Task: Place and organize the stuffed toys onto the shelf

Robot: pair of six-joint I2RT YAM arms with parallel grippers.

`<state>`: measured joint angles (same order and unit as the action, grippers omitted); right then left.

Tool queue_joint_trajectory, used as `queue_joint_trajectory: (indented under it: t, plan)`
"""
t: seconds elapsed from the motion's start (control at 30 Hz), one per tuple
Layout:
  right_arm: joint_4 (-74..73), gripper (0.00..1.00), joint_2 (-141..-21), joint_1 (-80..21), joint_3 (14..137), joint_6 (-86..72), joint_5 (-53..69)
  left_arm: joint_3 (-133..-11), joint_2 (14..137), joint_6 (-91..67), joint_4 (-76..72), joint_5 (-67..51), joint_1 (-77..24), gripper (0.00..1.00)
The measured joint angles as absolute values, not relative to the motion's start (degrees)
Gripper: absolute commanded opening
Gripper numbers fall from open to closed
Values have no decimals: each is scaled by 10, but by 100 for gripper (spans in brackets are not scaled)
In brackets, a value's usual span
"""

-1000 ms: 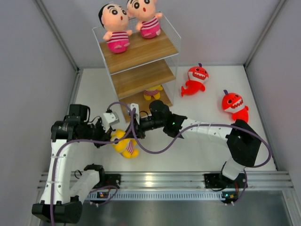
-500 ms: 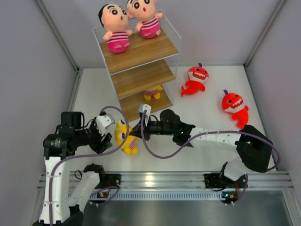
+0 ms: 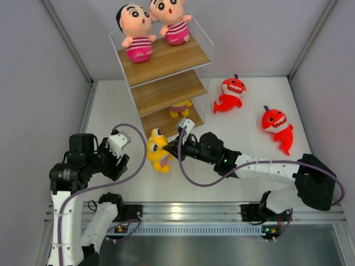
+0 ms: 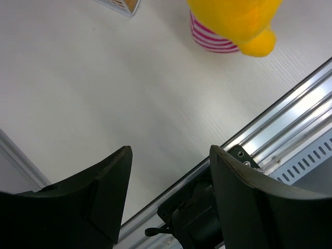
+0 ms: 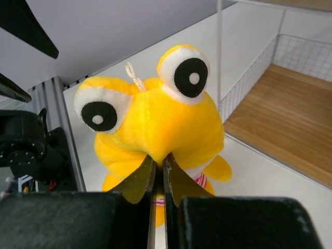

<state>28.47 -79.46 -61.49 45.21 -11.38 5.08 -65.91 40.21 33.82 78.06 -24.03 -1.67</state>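
My right gripper is shut on the plush of a yellow doll, which stands upright just in front of the shelf; big eyes face my right wrist camera. To its left my left gripper stands open and empty, with the doll's striped bottom ahead of it. Two boy dolls sit on the top board. A second yellow doll lies on the bottom board. Two red sharks lie on the table to the right.
The shelf's middle board holds nothing. A metal rail runs along the near edge of the table. Grey walls close in both sides and the back. Purple cables loop from both arms near the doll.
The left gripper has opened, let go of the yellow doll and drawn back left. The right gripper has kept the doll pinched and carried it across toward the shelf, standing it upright.
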Motion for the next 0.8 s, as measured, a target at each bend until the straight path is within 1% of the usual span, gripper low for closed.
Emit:
queue_joint_trajectory:
  t: [0.2,0.43,0.6,0.8]
  plan:
    - [281,0,-762,-615,444,-120,-32,-620,399,293,734,-183,-8,68]
    - [284,0,-766,-615,434,-156,-126,-538,389,238,649,-96,17,69]
    - [327,0,-802,-615,434,-167,-208,-510,384,219,606,-52,20,69]
    - [400,0,-884,-615,445,-168,-281,-497,377,204,563,-15,22,69]
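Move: The big-eyed yellow toy already hangs pinched in the right fingers. It is bound for the bottom shelf, whose middle lies about 18 cm ahead of the right hand, 2 cm left and 18 cm below. The standing yellow toy there is roughly 21 cm ahead of that hand, 2 cm right and 10 cm lower; the middle shelf is 18 cm ahead, 2 cm left and 10 cm higher. From the left hand, the bottom shelf's middle is 25 cm ahead, 17 cm right and 19 cm down. The big-eyed toy, still pinched by its face in the shut right fingers, is carried forward about 9 cm and some 4 cm right towards the bottom shelf, rising slightly before sinking, while the wrist swings clockwise some 30 degrees to face the shelf. The empty left hand, staying open, draws off left, forward and down, away from the toy, turning counter-clockwise. ##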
